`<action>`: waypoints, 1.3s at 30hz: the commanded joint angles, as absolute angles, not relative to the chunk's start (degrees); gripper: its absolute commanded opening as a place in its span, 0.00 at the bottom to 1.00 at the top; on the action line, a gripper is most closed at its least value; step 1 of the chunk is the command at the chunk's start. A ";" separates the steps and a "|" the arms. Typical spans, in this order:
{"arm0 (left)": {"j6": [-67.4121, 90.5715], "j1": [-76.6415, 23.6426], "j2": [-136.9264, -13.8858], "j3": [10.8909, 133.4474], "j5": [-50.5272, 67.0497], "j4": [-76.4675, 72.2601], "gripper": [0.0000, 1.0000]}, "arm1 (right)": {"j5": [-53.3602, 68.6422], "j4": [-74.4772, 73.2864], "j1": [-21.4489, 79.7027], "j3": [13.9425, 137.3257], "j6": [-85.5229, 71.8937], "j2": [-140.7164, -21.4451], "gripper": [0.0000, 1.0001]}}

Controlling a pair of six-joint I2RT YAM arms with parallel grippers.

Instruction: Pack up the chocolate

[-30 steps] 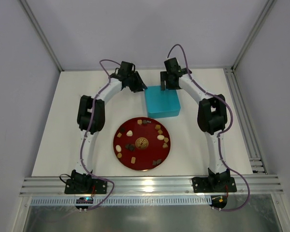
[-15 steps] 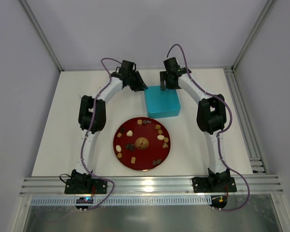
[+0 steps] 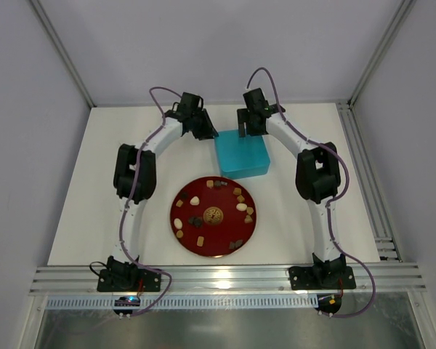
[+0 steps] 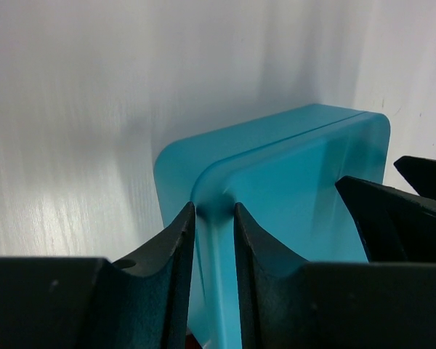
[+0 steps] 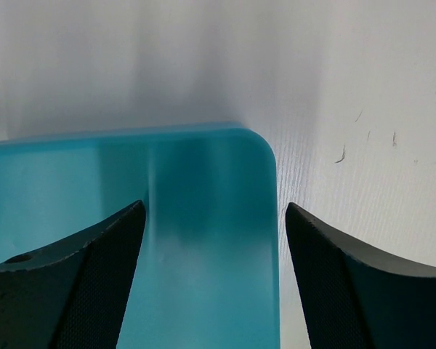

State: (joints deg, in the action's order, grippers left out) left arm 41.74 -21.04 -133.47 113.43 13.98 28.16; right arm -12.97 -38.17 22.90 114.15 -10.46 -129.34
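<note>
Several small pieces of chocolate (image 3: 195, 200), dark, tan and cream, lie in a ring on a round red plate (image 3: 203, 252) in the middle of the table. Behind the plate stands a teal box (image 3: 243, 156). My left gripper (image 3: 208, 134) sits at the box's back left corner. In the left wrist view my left gripper (image 4: 214, 211) is shut on the upright edge of the teal box (image 4: 298, 174), both fingers against it. My right gripper (image 3: 248, 134) hangs over the back right corner. In the right wrist view my right gripper (image 5: 214, 211) stands open above the teal box (image 5: 203, 174), touching nothing.
A gold emblem (image 3: 214, 215) marks the plate's centre. White walls close the table at the back and both sides. A metal rail (image 3: 218, 276) runs along the near edge by the arm bases, and another rail (image 3: 363, 182) lines the right side.
The left jaws have narrowed onto the box's edge. Both grippers and the box have shifted slightly to the left. The chocolate and the plate have not moved.
</note>
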 commanded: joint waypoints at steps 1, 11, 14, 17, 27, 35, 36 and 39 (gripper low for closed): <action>35.77 -21.18 -139.57 105.91 3.96 46.67 0.25 | -10.38 -45.80 24.00 109.34 -7.30 -131.23 0.80; 33.93 -21.09 -141.85 109.51 2.46 50.97 0.26 | 1.76 -44.39 19.16 107.06 -11.60 -126.75 0.82; 33.58 -21.09 -142.12 110.13 2.28 51.24 0.27 | 1.76 -42.37 17.94 101.09 -12.74 -123.67 0.82; 33.40 -21.09 -142.21 110.39 2.46 51.50 0.30 | 2.46 -37.80 17.40 93.36 -14.15 -118.67 0.82; 32.61 -21.01 -142.82 111.80 2.37 52.65 0.30 | 0.36 -29.80 15.38 71.82 -18.72 -106.26 0.71; 32.08 -21.01 -142.56 111.53 2.37 52.73 0.30 | -4.92 -27.33 15.12 67.24 -20.13 -107.32 0.53; 32.08 -21.01 -142.65 111.45 2.46 52.73 0.31 | -5.44 -27.42 14.94 66.98 -20.30 -107.23 0.51; 31.73 -21.01 -142.56 111.62 2.46 52.91 0.31 | -3.87 -28.56 14.15 66.97 -20.30 -107.23 0.43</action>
State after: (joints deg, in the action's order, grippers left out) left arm 38.15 -21.41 -134.34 116.92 12.58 34.20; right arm 3.22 -18.81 15.25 71.26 -22.46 -103.35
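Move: My right hand hovers with its fingers wide over the far right part of the teal box's lid. The box's near right corner, where it goes next, lies about 11 cm back, 5 cm to the right and 2 cm lower. The lid's middle is some 6 cm back and 3 cm left, the red tray roughly 29 cm back and 11 cm left. From my left hand, at the far left corner, that near right corner is about 10 cm back and 15 cm right. I bring my right hand back about 10 cm along the lid's right side, easing some 4 cm to the right and a little down, to the near right corner. It rolls about 20 degrees, left side rising, and the wide fingers narrow to roughly half as they reach the lid's edge there. My left hand keeps its fingertips at the far left corner. ##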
